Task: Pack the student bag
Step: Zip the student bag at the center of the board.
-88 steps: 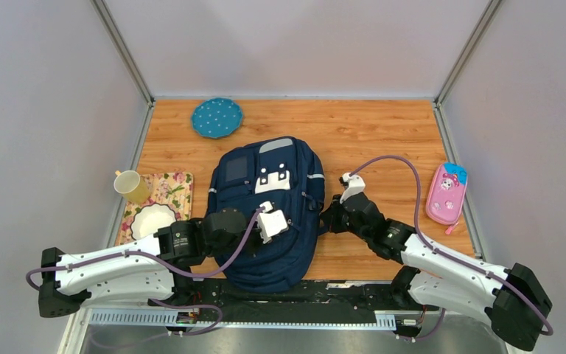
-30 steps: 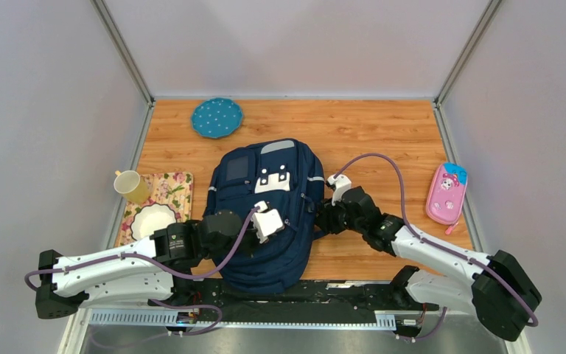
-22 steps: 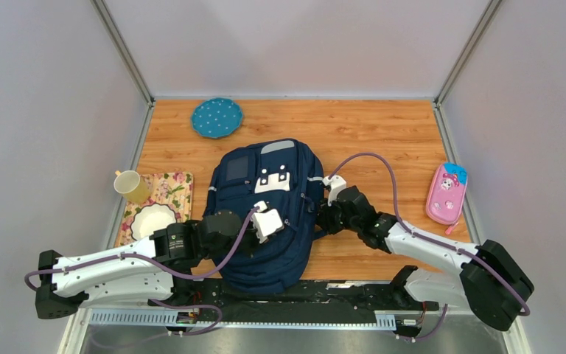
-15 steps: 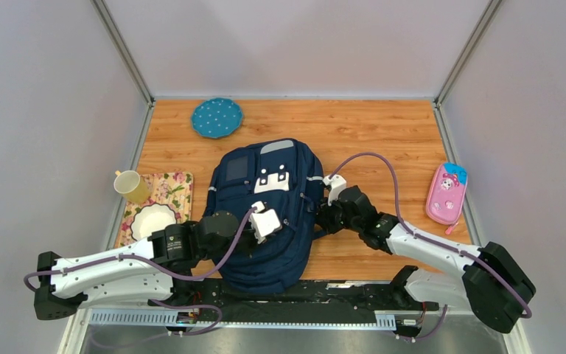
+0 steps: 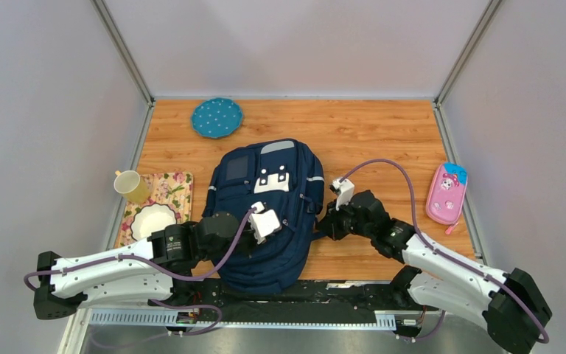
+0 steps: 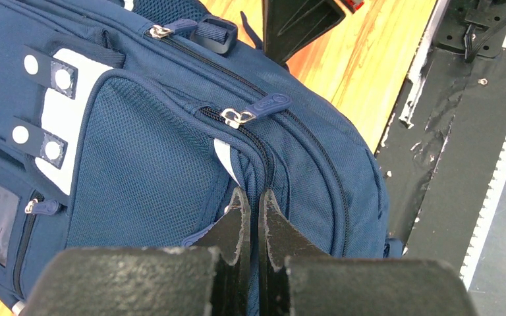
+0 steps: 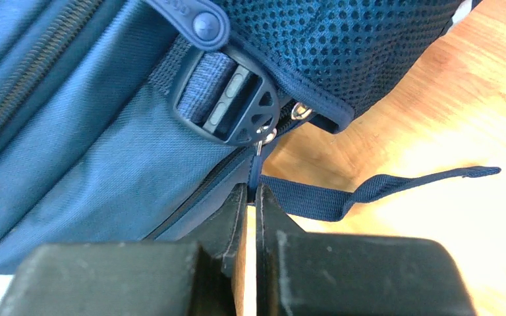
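Observation:
The student bag point(image 5: 295, 254), a navy backpack, lies flat on the wooden table with its white patch point(image 5: 273, 181) facing up. My left gripper point(image 6: 251, 195) rests on the bag's front and is shut on a fold of its fabric beside a zipper point(image 6: 240, 117). My right gripper point(image 7: 252, 191) is at the bag's right side point(image 5: 321, 227). It is shut on the blue zipper pull point(image 7: 255, 172) that hangs below a black buckle point(image 7: 234, 113). The zippers in view are closed.
A pink pencil case point(image 5: 446, 193) lies at the right edge of the table. A blue dotted plate point(image 5: 217, 117) sits at the back. A yellow mug point(image 5: 130, 185) and a white bowl point(image 5: 152, 219) stand on a floral mat point(image 5: 177, 184) at the left. A loose strap point(image 7: 382, 187) trails on the wood.
My right gripper closed on the zipper pull, then shifted slightly nearer. The left arm and the bag have barely moved.

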Tool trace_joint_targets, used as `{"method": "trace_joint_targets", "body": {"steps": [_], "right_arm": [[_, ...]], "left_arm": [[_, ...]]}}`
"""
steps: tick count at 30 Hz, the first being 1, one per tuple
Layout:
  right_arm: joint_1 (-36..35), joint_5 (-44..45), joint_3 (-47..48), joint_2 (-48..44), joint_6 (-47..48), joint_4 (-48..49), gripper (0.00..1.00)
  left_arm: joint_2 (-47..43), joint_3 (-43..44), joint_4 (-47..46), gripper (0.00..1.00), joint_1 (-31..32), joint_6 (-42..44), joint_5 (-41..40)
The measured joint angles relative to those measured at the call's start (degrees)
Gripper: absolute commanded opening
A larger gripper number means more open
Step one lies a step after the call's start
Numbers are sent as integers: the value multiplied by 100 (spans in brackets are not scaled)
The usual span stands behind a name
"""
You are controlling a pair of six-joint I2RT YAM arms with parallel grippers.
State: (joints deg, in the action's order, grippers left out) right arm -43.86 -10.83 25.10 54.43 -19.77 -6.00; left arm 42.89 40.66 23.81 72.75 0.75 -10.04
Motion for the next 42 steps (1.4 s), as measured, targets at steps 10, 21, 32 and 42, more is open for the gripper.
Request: {"method": "trace_joint_targets", "body": {"steps": [10, 21, 32, 42], "right_arm": [[-28, 225, -90, -402, -142, -422, 0], [-2, 730, 455, 610, -192, -420, 0], [212, 929, 472, 492, -457, -387, 60], [706, 990, 433, -852, -1377, -660, 67]], "left_arm": [[0, 0, 9, 0, 0, -2, -7], [-83, 0, 24, 0, 0, -70, -15], [-116, 0, 87, 0, -11, -109, -98], [-83, 0, 94, 0, -11, -111, -28]]}}
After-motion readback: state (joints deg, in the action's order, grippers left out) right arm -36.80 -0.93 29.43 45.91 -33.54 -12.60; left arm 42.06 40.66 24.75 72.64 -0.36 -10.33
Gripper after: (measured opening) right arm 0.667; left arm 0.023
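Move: The right hand already pinches the tab of a side zipper; the place it is drawn to, the second slider of that zipper, lies about 4 cm ahead, 1 cm left and 1 cm above. The buckle is some 3 cm ahead and 4 cm left, 2 cm higher, and the loose strap about 1 cm back and 1 cm left, 5 cm below. From the left hand, clamped on the bag's top seam, that second slider is roughly 8 cm ahead, 14 cm right and 10 cm lower. Forward along the bag's right side goes the right hand, after first easing back and up about 1 cm: holding the zipper tab, it strokes some 4 cm forward and dips about 2 cm towards the second slider. The fingers then open wide and let go of the tab, and the hand rises about 6 cm, drawing right and turning clockwise. The left hand stays put, still pinching the bag's seam. ##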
